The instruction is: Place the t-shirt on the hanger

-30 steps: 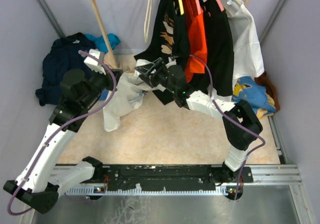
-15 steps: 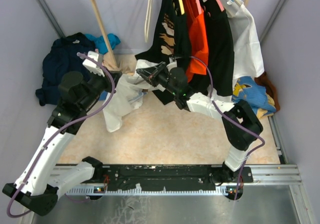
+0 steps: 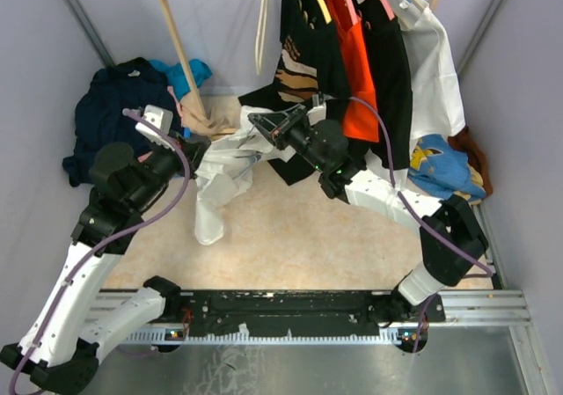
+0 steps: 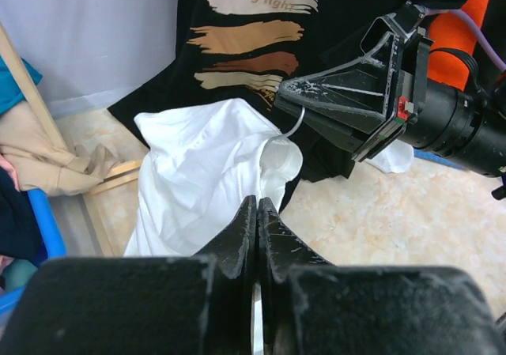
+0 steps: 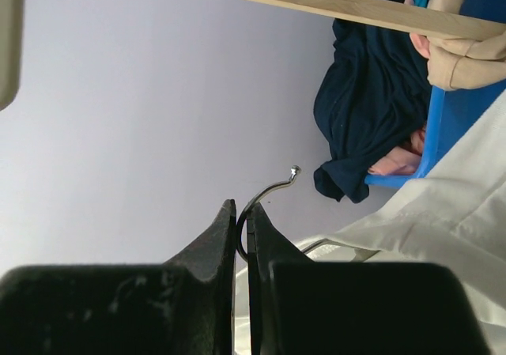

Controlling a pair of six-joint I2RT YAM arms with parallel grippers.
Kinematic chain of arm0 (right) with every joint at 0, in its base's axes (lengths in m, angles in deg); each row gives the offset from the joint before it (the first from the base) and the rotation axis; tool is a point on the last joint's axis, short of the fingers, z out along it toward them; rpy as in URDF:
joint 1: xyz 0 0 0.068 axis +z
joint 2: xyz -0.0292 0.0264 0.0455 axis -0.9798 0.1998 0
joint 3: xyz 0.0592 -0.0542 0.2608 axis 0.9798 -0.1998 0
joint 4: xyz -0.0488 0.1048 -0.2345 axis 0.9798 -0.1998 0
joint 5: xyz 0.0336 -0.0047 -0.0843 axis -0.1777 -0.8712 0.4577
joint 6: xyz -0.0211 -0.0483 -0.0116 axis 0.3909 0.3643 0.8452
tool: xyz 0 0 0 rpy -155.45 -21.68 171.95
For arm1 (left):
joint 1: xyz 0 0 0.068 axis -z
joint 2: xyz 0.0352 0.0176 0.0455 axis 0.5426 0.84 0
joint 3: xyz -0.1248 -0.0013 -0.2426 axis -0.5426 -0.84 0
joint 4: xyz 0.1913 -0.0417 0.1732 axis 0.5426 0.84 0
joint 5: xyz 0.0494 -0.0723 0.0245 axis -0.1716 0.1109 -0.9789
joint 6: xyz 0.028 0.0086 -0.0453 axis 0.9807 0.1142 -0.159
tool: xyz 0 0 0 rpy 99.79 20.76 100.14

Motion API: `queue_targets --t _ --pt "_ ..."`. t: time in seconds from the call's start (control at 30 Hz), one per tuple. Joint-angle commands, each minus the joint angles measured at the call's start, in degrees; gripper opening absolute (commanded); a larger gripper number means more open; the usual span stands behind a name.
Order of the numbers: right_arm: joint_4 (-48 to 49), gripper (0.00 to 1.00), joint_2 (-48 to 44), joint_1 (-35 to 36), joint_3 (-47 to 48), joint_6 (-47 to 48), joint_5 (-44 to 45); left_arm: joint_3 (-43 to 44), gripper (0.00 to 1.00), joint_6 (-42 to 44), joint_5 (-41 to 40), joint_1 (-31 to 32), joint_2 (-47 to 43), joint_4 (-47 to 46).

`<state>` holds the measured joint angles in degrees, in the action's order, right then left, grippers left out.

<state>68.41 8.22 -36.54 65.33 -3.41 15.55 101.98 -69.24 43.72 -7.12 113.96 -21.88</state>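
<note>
The white t-shirt [image 3: 220, 171] hangs in folds between my two grippers, above the floor; its print does not show. The hanger is mostly buried in the cloth, and only its silver hook [image 5: 265, 195] sticks out. My right gripper [image 5: 241, 209] is shut on that hook, and the top view shows the right gripper [image 3: 257, 122] at the t-shirt's upper right. In the left wrist view the hook [image 4: 294, 126] curves from the t-shirt [image 4: 198, 173] into the right gripper [image 4: 286, 94]. My left gripper [image 4: 258, 203] is shut, with a sliver of white cloth between its jaws; from above, the left gripper [image 3: 195, 151] sits at the t-shirt's left edge.
A wooden rack post [image 3: 176, 43] rises at the back. Black [image 3: 303, 52], orange [image 3: 352, 61] and white [image 3: 431, 69] garments hang close behind the right arm, beside a bare cream hanger [image 3: 260, 25]. A dark navy pile [image 3: 110, 113] lies back left, a blue-yellow garment [image 3: 440, 162] right.
My right gripper has shut on the hanger's hook and moved slightly right. The left arm has drawn back to the left. The t-shirt has shifted right with them.
</note>
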Motion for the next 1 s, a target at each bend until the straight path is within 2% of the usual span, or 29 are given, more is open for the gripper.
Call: queue_targets --t 0.0,0.17,0.3,0.43,0.73,0.97 --pt "2.04 0.00 -4.34 1.58 3.88 2.02 3.76 -0.30 0.04 -1.01 2.93 0.23 -1.30 1.20" --pt "-2.09 0.00 -4.59 3.32 6.90 5.49 6.95 2.15 0.12 -2.19 5.98 0.21 -0.53 1.47" --pt "-5.76 0.00 -4.59 4.52 9.21 7.93 9.44 5.07 0.32 -2.29 8.30 0.19 1.54 2.79" --pt "-10.03 0.00 -4.82 5.06 11.45 10.57 11.35 5.22 0.42 -1.92 7.04 0.25 0.64 4.66" --pt "-15.50 0.00 -5.13 5.53 15.55 13.94 15.31 6.09 0.44 -4.72 0.97 0.20 -3.79 15.59" --pt "-18.58 0.00 -3.76 5.47 21.14 17.39 17.25 -2.66 0.45 -9.29 3.07 0.19 -11.29 21.01"
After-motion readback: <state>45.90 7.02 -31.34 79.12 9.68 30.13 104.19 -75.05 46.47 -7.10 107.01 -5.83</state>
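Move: The right hand already holds the t-shirt's hanger by its hook; the rack rail lies some 12 cm ahead, 4 cm to its right and 17 cm above. The empty white hangers are about 10 cm ahead, 2 cm right and 8 cm up, the black t-shirt some 8 cm ahead and 8 cm right, 5 cm down. From the left hand, still nearly shut at the t-shirt's edge, the hanging t-shirt's middle lies roughly 5 cm ahead, 4 cm right and 12 cm down. Backing off, the left hand opens its fingers to a bit under half, lets the t-shirt's edge go and draws back about 5 cm, sinking slightly at the end as it tips down some 10 degrees. The right hand keeps its pinch on the hook, rises about 2 cm towards the rail and turns clockwise while its left side dips, some 15 degrees. ##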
